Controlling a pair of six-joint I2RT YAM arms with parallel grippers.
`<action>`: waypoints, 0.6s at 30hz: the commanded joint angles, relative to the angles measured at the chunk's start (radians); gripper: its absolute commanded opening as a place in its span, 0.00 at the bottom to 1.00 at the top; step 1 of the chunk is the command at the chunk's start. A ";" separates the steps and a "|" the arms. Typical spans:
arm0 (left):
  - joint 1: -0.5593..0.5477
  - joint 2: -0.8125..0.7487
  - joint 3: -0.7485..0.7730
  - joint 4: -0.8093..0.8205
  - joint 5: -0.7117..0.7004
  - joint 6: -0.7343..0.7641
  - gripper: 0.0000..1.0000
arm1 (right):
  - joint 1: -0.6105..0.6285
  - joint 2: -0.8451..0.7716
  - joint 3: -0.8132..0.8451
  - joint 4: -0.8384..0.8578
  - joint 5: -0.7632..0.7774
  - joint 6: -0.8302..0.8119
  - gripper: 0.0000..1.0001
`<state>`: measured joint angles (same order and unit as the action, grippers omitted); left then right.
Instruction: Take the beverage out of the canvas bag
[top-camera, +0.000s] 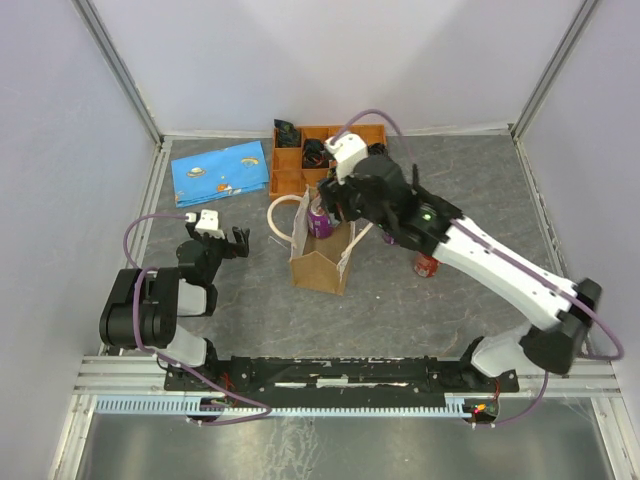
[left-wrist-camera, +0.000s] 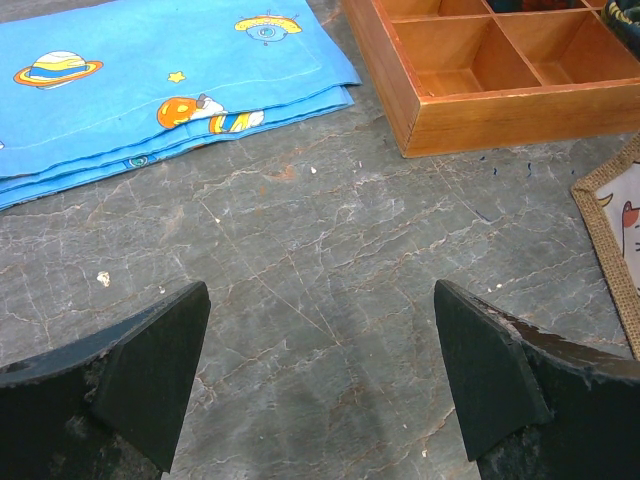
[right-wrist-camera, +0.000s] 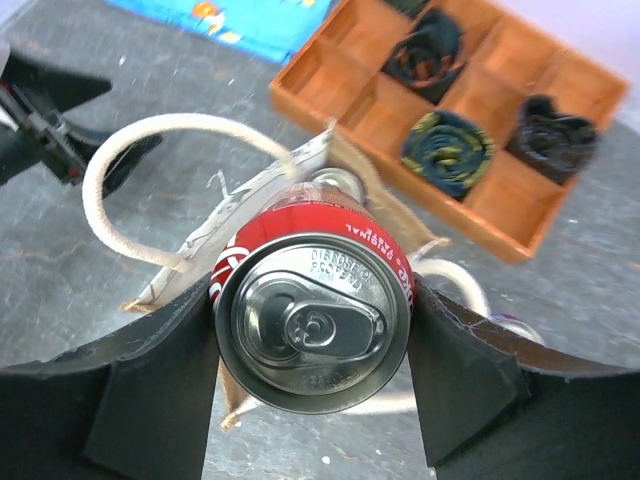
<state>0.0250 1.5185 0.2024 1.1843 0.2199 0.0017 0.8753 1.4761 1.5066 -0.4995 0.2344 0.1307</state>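
My right gripper (right-wrist-camera: 312, 330) is shut on a red cola can (right-wrist-camera: 312, 318), one finger on each side, its silver top facing the camera. The can sits right over the open mouth of the tan canvas bag (right-wrist-camera: 392, 205), whose cream rope handles (right-wrist-camera: 140, 150) flop outward. Behind it, a second can's silver top (right-wrist-camera: 335, 180) shows inside the bag. From above, the bag (top-camera: 320, 262) stands mid-table with a purple can (top-camera: 318, 218) at its mouth, and the right gripper (top-camera: 342, 205) is over it. The red can is hidden there. My left gripper (left-wrist-camera: 320, 330) hangs open over bare table, left of the bag.
An orange wooden compartment tray (top-camera: 290, 160) with rolled dark items stands behind the bag. A blue space-print cloth (top-camera: 220, 170) lies at the back left. A small red object (top-camera: 427, 264) sits on the table under my right forearm. White walls enclose the table.
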 joint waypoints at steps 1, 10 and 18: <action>0.004 -0.004 -0.003 0.056 0.013 0.049 0.99 | 0.000 -0.176 -0.060 0.146 0.181 -0.047 0.00; 0.004 -0.004 -0.002 0.056 0.013 0.049 0.99 | -0.005 -0.373 -0.177 0.096 0.592 -0.075 0.00; 0.004 -0.004 -0.003 0.056 0.013 0.049 0.99 | -0.099 -0.467 -0.316 -0.009 0.582 0.062 0.00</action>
<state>0.0250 1.5185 0.2024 1.1839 0.2199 0.0017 0.8146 1.0607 1.2232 -0.5240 0.7925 0.1123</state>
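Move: The right gripper already holds a red can, clear above the bag. From this hand, the standing red can, by which there is free table, is about 20 cm right, 1 cm nearer the base and 23 cm below. One purple can stands 7 cm ahead and 13 cm right, the other 6 cm ahead and 22 cm right. The bag lies 4 cm ahead, 4 cm left and 22 cm below. From the left hand, that standing red can is roughly 50 cm right and 7 cm back. Swing the right gripper briskly about 18 cm to the right, away from the bag and towards the cans already set out, keeping its pinch on the red can. Arc it up some 6 cm on the way, then let it begin to sink; meanwhile turn the wrist clockwise around 30 degrees and tip the fingers up nearer level. ##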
